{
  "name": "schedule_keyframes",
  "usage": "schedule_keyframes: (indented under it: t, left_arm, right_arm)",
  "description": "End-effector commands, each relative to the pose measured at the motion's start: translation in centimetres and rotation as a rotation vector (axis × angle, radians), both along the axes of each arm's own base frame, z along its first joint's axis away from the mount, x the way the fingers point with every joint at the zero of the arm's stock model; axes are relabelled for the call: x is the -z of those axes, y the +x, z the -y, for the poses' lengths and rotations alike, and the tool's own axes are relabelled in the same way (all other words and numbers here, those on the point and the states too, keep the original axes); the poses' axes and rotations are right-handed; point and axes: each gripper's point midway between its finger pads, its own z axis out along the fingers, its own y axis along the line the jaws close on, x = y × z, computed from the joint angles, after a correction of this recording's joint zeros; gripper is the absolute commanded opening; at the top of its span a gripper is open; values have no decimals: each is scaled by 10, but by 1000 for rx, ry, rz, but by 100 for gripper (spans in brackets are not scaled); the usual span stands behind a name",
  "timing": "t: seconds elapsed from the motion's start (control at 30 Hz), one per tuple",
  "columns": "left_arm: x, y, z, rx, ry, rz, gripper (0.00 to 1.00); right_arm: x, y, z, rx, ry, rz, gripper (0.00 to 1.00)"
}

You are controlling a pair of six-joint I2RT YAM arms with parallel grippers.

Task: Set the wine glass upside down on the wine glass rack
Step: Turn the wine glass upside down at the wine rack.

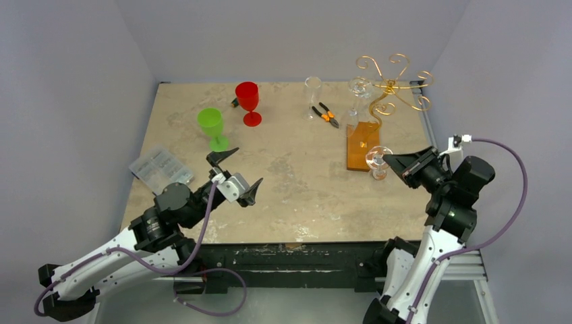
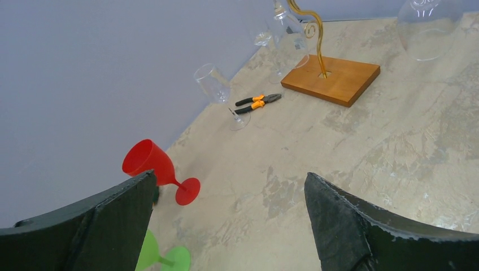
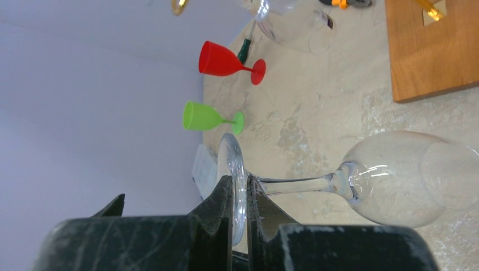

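My right gripper (image 1: 390, 159) (image 3: 239, 183) is shut on the round foot of a clear wine glass (image 1: 379, 169) (image 3: 395, 178). The glass is held foot up above the table, just right of the rack's near end, and it also shows at the top right of the left wrist view as the wine glass (image 2: 426, 28). The wine glass rack (image 1: 388, 84) is gold wire with curled arms on an orange-brown wooden base (image 1: 363, 145) (image 2: 339, 79) (image 3: 429, 51). My left gripper (image 1: 235, 177) (image 2: 229, 178) is open and holds nothing, over the table's near left.
A red goblet (image 1: 247, 101) (image 2: 149, 161) and a green goblet (image 1: 212, 127) (image 3: 203, 116) stand at the back left. A clear glass (image 1: 313, 91) (image 2: 214, 84) and orange-handled pliers (image 1: 325, 115) (image 2: 257, 103) sit left of the rack. Another clear glass (image 1: 359, 88) is at the rack. A plastic box (image 1: 160, 167) lies at the left edge.
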Motion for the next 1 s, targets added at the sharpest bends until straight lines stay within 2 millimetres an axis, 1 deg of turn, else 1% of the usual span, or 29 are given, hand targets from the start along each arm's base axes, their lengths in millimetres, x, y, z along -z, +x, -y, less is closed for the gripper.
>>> schedule_keyframes:
  t: [0.0,0.1,0.3,0.47,0.67,0.73,0.9,0.97]
  left_arm:
    - [-8,0,3,9,-64,-19,100]
    - [-9,-1,3,14,-66,-17,100]
    - [-9,-2,1,17,-63,-9,99]
    - [-12,-2,-1,13,-67,3,99]
    - [-13,-3,-2,17,-74,9,99]
    - [-13,-4,-2,21,-73,9,99]
    - [-14,-3,-3,15,-74,17,98]
    - [-13,-3,-3,12,-72,17,98]
  right_arm:
    - [-47,0,7,39,-125,145,0]
    - [-57,0,9,47,-138,165,0]
    - [-64,2,10,52,-112,168,0]
    - [-83,1,15,83,-170,212,0]
    - [-107,-1,17,108,-200,251,0]
    - [-115,-3,14,94,-206,271,0]
    - [-146,-14,2,57,-233,345,0]
    - [-153,-17,-2,43,-229,360,0]
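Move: The right hand holds the wine glass mouth down by its foot. The wine glass rack's hub is about 18 cm ahead of this hand, 2 cm left and some 8 cm higher, with its wooden base about 20 cm ahead, 1 cm left and 29 cm below. A hung glass is roughly 18 cm ahead and 11 cm left, near hand height. From the idle left hand, the hub is some 22 cm ahead, 40 cm right and 6 cm higher. Still pinching the upturned wine glass by its foot between shut fingertips, the right hand climbs about 12 cm in front of the rack, towards the height of its gold arms. The climb nearly pauses after the first 4 cm, then goes on. Meanwhile the wrist tips the fingers upward and rolls their left side down, some 15 degrees in all. ##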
